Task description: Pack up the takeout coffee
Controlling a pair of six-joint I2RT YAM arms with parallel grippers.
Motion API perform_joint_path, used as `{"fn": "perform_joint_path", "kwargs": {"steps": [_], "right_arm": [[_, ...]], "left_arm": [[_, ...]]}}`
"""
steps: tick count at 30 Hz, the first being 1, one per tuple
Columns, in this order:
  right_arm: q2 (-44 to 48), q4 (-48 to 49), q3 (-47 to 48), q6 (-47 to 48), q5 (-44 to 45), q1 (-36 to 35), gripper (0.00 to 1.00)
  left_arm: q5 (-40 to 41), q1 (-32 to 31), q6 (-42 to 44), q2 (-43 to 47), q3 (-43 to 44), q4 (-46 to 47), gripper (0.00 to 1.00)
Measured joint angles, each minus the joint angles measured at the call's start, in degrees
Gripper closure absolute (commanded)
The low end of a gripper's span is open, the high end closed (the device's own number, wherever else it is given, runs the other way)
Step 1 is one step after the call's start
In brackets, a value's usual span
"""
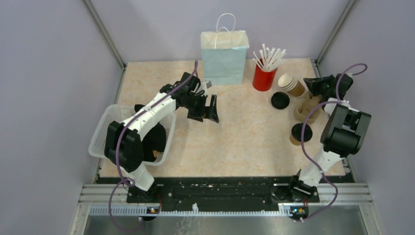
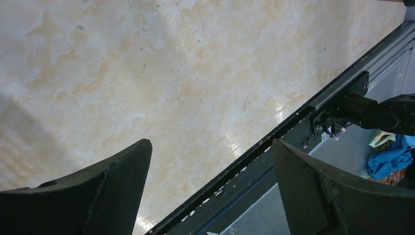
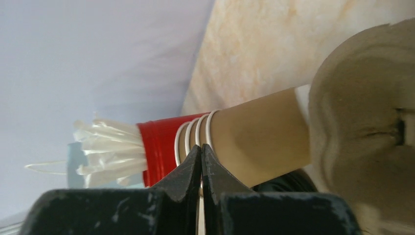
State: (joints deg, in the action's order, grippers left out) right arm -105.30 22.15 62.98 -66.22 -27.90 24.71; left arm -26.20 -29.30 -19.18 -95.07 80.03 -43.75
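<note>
One takeout coffee cup (image 1: 300, 133), brown with a black lid on, stands at the right of the table. A stack of lidless brown cups (image 1: 292, 84) lies on its side by the red cup, and a loose black lid (image 1: 280, 100) lies near it. My right gripper (image 1: 315, 83) is shut just right of that stack. In the right wrist view its tips (image 3: 201, 148) sit against the stack's white rims (image 3: 195, 132), with nothing visibly pinched. My left gripper (image 1: 208, 107) hovers open over mid-table, empty (image 2: 211, 142). The pale blue bag (image 1: 224, 58) stands at the back.
A red cup of white straws (image 1: 264, 76) stands right of the bag (image 3: 156, 144). A pulp cup carrier (image 1: 308, 110) lies beside my right arm (image 3: 362, 127). A clear plastic basket (image 1: 105, 129) sits at the left edge. The black front rail (image 2: 293, 127) shows under my left gripper.
</note>
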Motion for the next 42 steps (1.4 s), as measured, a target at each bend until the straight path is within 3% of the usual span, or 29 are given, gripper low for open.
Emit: {"fn": "perform_joint_path", "kwargs": {"steps": [6,10,13,19,31,36,42], "right_arm": [[-0.98,-18.12,11.15,12.81,2.34,0.04,0.97],[-4.17,-31.61,24.17,23.96,5.33,-1.57,0.48],[-5.01,-39.80,30.40,32.50,10.12,-5.22,0.25],[-8.61,-46.34,36.39,39.93,14.97,-14.32,0.22],[-30.08,-44.00,52.22,42.56,15.63,-13.31,0.24],[-29.94,-43.54,54.21,41.83,15.08,-13.27,0.09],[-28.52,-35.82,55.43,42.01,16.50,-13.33,0.06]], "left_arm": [[-0.02,0.00,-0.61,0.00,0.00,0.04,0.02],[-0.35,0.00,-1.01,-0.02,0.02,0.22,0.01],[-0.70,0.00,-1.40,-0.07,0.02,0.28,0.02],[-1.20,0.00,-1.70,-0.48,0.57,0.24,0.02],[-0.46,0.00,-1.01,-2.56,2.75,-1.40,0.02],[0.37,0.02,-0.31,-3.63,4.44,-2.36,0.02],[0.37,0.07,0.02,-5.55,5.51,-3.39,0.02]]}}
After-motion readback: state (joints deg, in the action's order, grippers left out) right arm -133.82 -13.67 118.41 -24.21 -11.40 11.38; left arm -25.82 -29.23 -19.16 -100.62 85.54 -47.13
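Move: My shut right fingertips are beside the cup stack, which already leans left; its middle is about 6 cm to my left, 2 cm ahead and 6 cm lower. The red straw can is some 20 cm left and 5 cm ahead, the black lid about 11 cm left and 3 cm back. The cup tray lies below, about 7 cm back and 1 cm right. From my left hand the stack is roughly 41 cm right and 22 cm ahead. I open my right fingers wide while swinging the hand left, across to the leaning cup stack's side, then drive forward and down towards the back wall beyond where it stood. I dip about 8 cm below my starting height and rise nearly back, ending some 14 cm farther forward, over the stack. The wrist rolls some 40 degrees, left side dropping. ##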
